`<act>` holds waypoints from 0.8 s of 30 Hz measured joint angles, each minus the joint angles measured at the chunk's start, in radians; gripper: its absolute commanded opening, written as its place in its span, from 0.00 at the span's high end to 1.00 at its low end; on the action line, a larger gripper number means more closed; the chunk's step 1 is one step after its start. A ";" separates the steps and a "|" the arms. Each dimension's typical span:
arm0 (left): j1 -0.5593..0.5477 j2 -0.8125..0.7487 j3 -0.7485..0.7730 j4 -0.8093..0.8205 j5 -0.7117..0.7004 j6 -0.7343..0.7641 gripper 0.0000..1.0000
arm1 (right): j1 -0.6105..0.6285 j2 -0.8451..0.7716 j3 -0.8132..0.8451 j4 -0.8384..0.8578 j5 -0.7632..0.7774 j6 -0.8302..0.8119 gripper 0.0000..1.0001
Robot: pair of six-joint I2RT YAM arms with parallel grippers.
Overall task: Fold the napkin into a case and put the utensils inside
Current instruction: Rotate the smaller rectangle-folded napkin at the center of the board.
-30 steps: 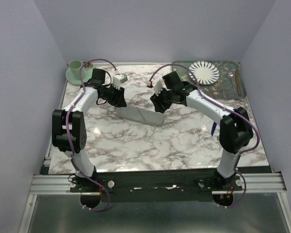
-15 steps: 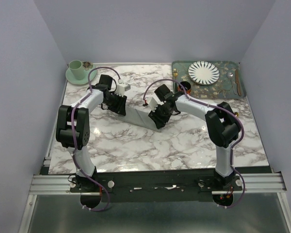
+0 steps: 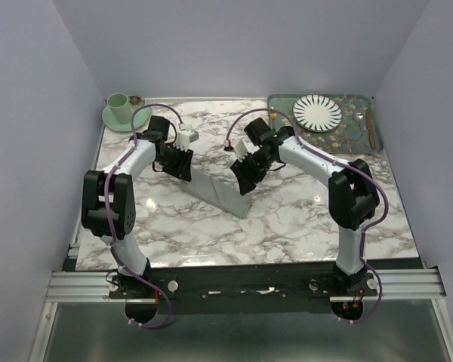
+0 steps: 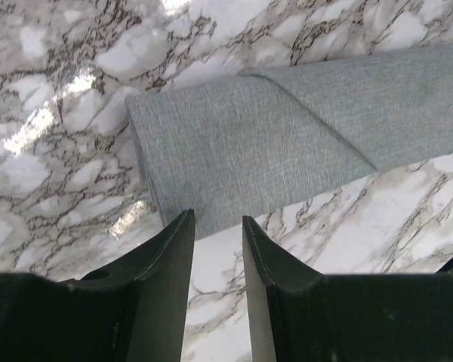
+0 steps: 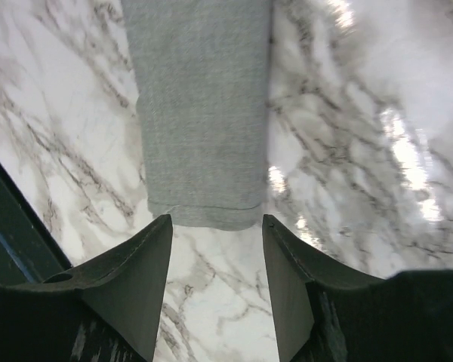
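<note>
The napkin [image 3: 220,193] lies folded into a narrow grey case, running diagonally across the middle of the marble table. My left gripper [image 3: 183,161] hovers at its far left end. In the left wrist view the open gripper [image 4: 217,219] holds nothing, and the cloth [image 4: 287,136] lies just past the tips. My right gripper [image 3: 245,178] is over the strip's right side. In the right wrist view that gripper [image 5: 216,219] stands open and wider, with the hemmed end of the cloth [image 5: 204,113] just beyond it. Slim utensils [image 3: 370,127] lie on the tray's right end, too small to tell apart.
A green patterned tray [image 3: 347,137] at the back right carries a striped plate [image 3: 317,111]. A green cup on a saucer [image 3: 119,110] stands at the back left corner. Walls close in the table on three sides.
The folded napkin has swung from nearly level to a steeper diagonal, its near end closer to the arm bases. Both arms shifted along it; both grippers are still open.
</note>
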 measured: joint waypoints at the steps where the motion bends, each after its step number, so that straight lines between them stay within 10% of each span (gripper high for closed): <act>1: 0.002 -0.016 -0.013 -0.008 -0.008 0.001 0.58 | -0.011 0.002 0.020 -0.001 0.001 0.003 0.41; 24: -0.042 0.143 0.033 -0.027 -0.119 0.064 0.59 | 0.032 0.061 -0.167 0.004 -0.158 0.010 0.36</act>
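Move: The folded napkin lies slantwise between the hands, some 7 cm below both. Its middle is about 3 cm back and 8 cm right of the left hand, and from the right hand about 2 cm ahead and 8 cm left. The napkin's near right end is about 2 cm back and 1 cm left of the right hand. The cup stands some 20 cm ahead and 14 cm right of the right hand. Left hand dips back, then forward against the napkin; right lowers, sweeps some 10 cm back against its end. ##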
